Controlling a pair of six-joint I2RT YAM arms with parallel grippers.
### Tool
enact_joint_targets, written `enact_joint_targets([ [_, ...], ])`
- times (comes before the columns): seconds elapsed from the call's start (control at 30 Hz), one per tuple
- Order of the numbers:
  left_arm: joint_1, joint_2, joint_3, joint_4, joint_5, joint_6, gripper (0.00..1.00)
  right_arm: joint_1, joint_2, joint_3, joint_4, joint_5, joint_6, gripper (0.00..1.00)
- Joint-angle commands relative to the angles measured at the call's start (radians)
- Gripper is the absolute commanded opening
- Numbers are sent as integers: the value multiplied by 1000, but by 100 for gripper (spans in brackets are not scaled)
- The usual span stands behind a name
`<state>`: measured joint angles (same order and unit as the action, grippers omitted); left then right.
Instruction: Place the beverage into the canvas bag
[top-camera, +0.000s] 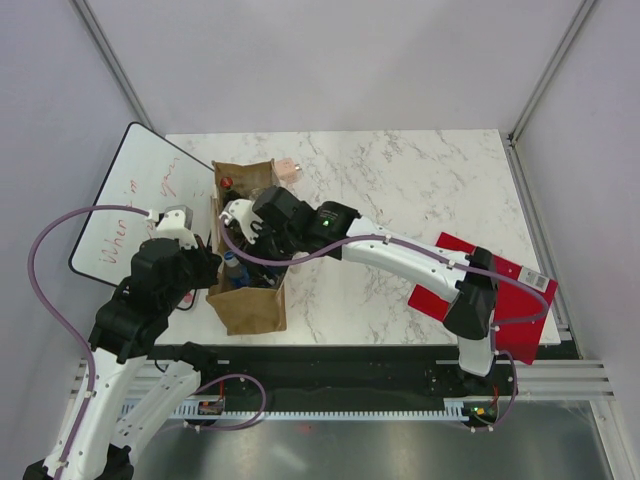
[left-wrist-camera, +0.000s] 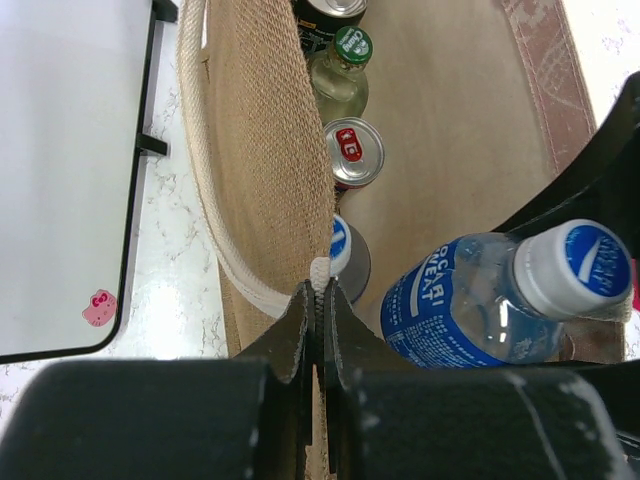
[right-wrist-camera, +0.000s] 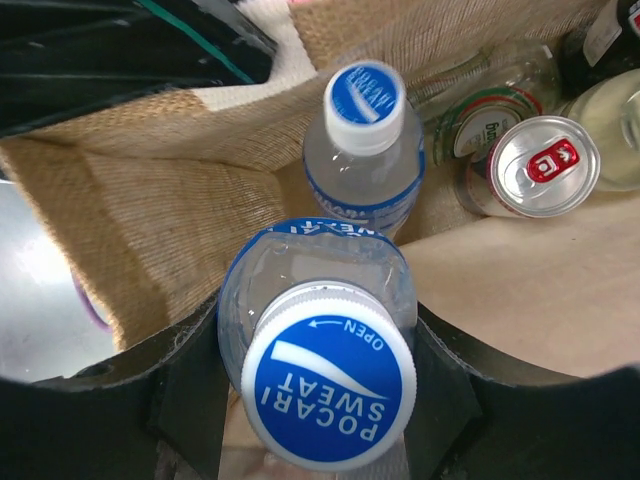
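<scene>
The beverage, a clear Pocari Sweat bottle (right-wrist-camera: 328, 385) with a blue label and blue-and-white cap, is clamped by the neck and shoulder in my right gripper (right-wrist-camera: 320, 370), which is shut on it. The bottle (left-wrist-camera: 480, 300) hangs tilted inside the open mouth of the tan canvas bag (top-camera: 250, 305). My left gripper (left-wrist-camera: 320, 285) is shut on the bag's white webbing handle (left-wrist-camera: 250, 285) at the rim, beside the woven wall (left-wrist-camera: 260, 150). From above, my right gripper (top-camera: 240, 222) reaches into the bag and my left gripper (top-camera: 207, 268) is at its left edge.
In the bag stand a second Pocari bottle (right-wrist-camera: 365, 140), a red-topped can (right-wrist-camera: 545, 165), a green-capped bottle (left-wrist-camera: 345, 70) and other drinks. A whiteboard (top-camera: 130, 210) lies left of the bag. A red board (top-camera: 500, 295) lies under my right arm.
</scene>
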<state>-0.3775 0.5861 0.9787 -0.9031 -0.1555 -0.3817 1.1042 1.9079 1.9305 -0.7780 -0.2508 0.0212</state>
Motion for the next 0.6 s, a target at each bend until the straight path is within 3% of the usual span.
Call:
enact_joint_targets([
  [0.0, -1, -9, 37, 23, 13, -36, 2, 34, -21, -45, 105, -9, 19, 1],
  [0.1, -1, -12, 37, 24, 13, -37, 2, 65, -29, -111, 135, 66, 3, 4],
  [0.37, -3, -16, 34, 24, 16, -43, 2, 85, -72, -295, 313, 145, 9, 29],
  [0.47, -1, -15, 34, 24, 17, -43, 2, 88, -83, -335, 356, 147, 10, 41],
  [0.5, -3, -15, 35, 23, 17, -43, 2, 89, -79, -337, 356, 153, 8, 50],
  [0.57, -1, -15, 35, 23, 17, -43, 2, 95, -78, -337, 358, 171, 10, 54],
])
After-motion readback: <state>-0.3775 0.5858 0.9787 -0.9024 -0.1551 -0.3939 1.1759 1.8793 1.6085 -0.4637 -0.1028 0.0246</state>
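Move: The spot for the held bottle, on the canvas bag's floor at its near end, is about 4 cm left of the right hand, some 2 cm back and 18 cm below. The standing Pocari bottle is some 7 cm left, 2 cm ahead, its middle 12 cm down; the red-topped can is around 9 cm ahead, 6 cm left, 16 cm below. From the left hand the spot is about 7 cm right, level fore and aft, 22 cm down. Lower the right gripper about 7 cm into the near end of the bag, easing off towards the bottom and drifting only about a centimetre left, still gripping the Pocari bottle by its upper part so its base goes down beside the standing bottle. Let the wrist roll about 5 degrees, and keep the left gripper still, pinching the bag's left rim. ##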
